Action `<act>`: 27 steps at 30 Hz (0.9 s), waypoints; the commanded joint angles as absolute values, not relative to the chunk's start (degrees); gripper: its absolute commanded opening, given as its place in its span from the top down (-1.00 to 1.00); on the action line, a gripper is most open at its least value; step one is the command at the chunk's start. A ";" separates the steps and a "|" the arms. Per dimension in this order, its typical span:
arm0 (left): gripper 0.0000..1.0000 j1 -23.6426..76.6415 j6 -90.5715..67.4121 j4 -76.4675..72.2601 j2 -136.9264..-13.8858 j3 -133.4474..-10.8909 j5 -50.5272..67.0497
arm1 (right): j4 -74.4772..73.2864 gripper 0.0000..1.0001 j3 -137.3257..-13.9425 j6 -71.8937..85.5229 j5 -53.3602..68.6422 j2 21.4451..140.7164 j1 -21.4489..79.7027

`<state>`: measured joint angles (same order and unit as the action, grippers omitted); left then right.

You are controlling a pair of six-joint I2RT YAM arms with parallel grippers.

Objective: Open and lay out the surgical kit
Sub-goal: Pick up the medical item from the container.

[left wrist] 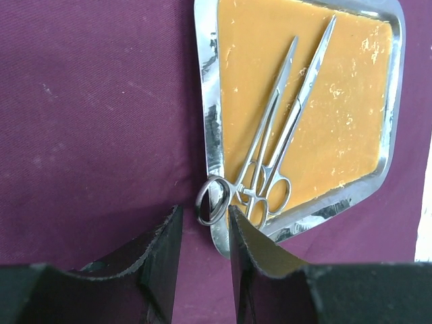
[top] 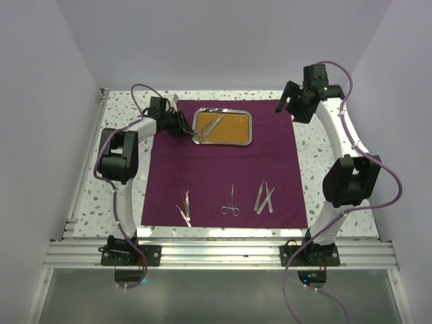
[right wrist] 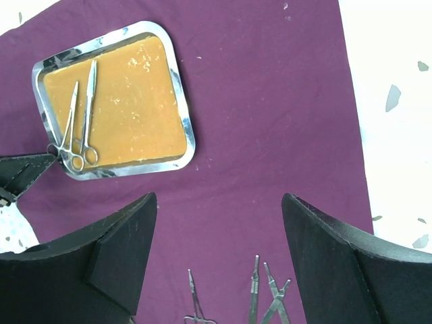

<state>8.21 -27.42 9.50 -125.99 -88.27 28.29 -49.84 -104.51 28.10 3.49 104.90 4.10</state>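
Observation:
The dark purple cloth (top: 223, 169) lies spread flat. The steel tray (top: 248, 128) with its orange-brown liner sits at the cloth's far edge and holds two ring-handled forceps (left wrist: 280, 128). One finger ring (left wrist: 212, 200) sticks up over the tray's near left rim (left wrist: 210, 135). My left gripper (left wrist: 204, 212) is low at that corner, its jaws a narrow gap apart, with the ring just at the fingertips and not pinched. My right gripper (right wrist: 219, 199) is wide open and empty, high over the cloth's far right part (top: 289, 108).
Laid out on the cloth's near part are tweezers (top: 183, 207), ring-handled scissors or forceps (top: 231, 204) and a pair of thin tools (top: 264, 197). The speckled table top (top: 317, 162) shows around the cloth. White walls stand on three sides.

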 commanded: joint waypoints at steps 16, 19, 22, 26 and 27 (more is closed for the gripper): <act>0.81 7.29 -29.70 4.66 -129.90 -90.61 32.08 | -51.77 -0.57 -106.00 25.93 2.20 103.88 3.96; 0.98 7.12 -29.88 5.01 -129.90 -91.23 31.91 | -52.03 -0.57 -106.43 25.75 2.28 104.15 3.96; 1.00 6.94 -29.80 5.36 -129.38 -91.67 31.64 | -52.03 -0.57 -106.61 25.75 2.55 104.33 4.04; 1.00 6.59 -29.45 6.32 -128.06 -92.28 30.68 | -52.03 -0.57 -106.61 25.75 2.81 104.50 4.04; 1.00 6.59 -29.27 6.68 -127.88 -92.55 30.50 | -51.94 -0.57 -106.61 25.75 2.90 104.50 3.96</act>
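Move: The medical item, a ring-handled clamp, lies slanting across the container's near left corner. Its near ring is just ahead of the left fingertips, and its middle about 4 cm forward, 4 cm right and 1 cm lower. The scissors beside it centre 4 cm forward and 8 cm right, and the container's middle is 3 cm forward and 10 cm right, both some 2 cm down. From the right hand, the item is about 27 cm left, 8 cm forward and 18 cm below. The left fingers, partly open around the near ring of the medical item at the container's corner, pinch shut on it. The hand dips about half a centimetre, then eases roughly 1 cm right and 1 cm forward while closing, rolls slightly with its left side dropping, and comes back up by that half centimetre with the grip kept. ##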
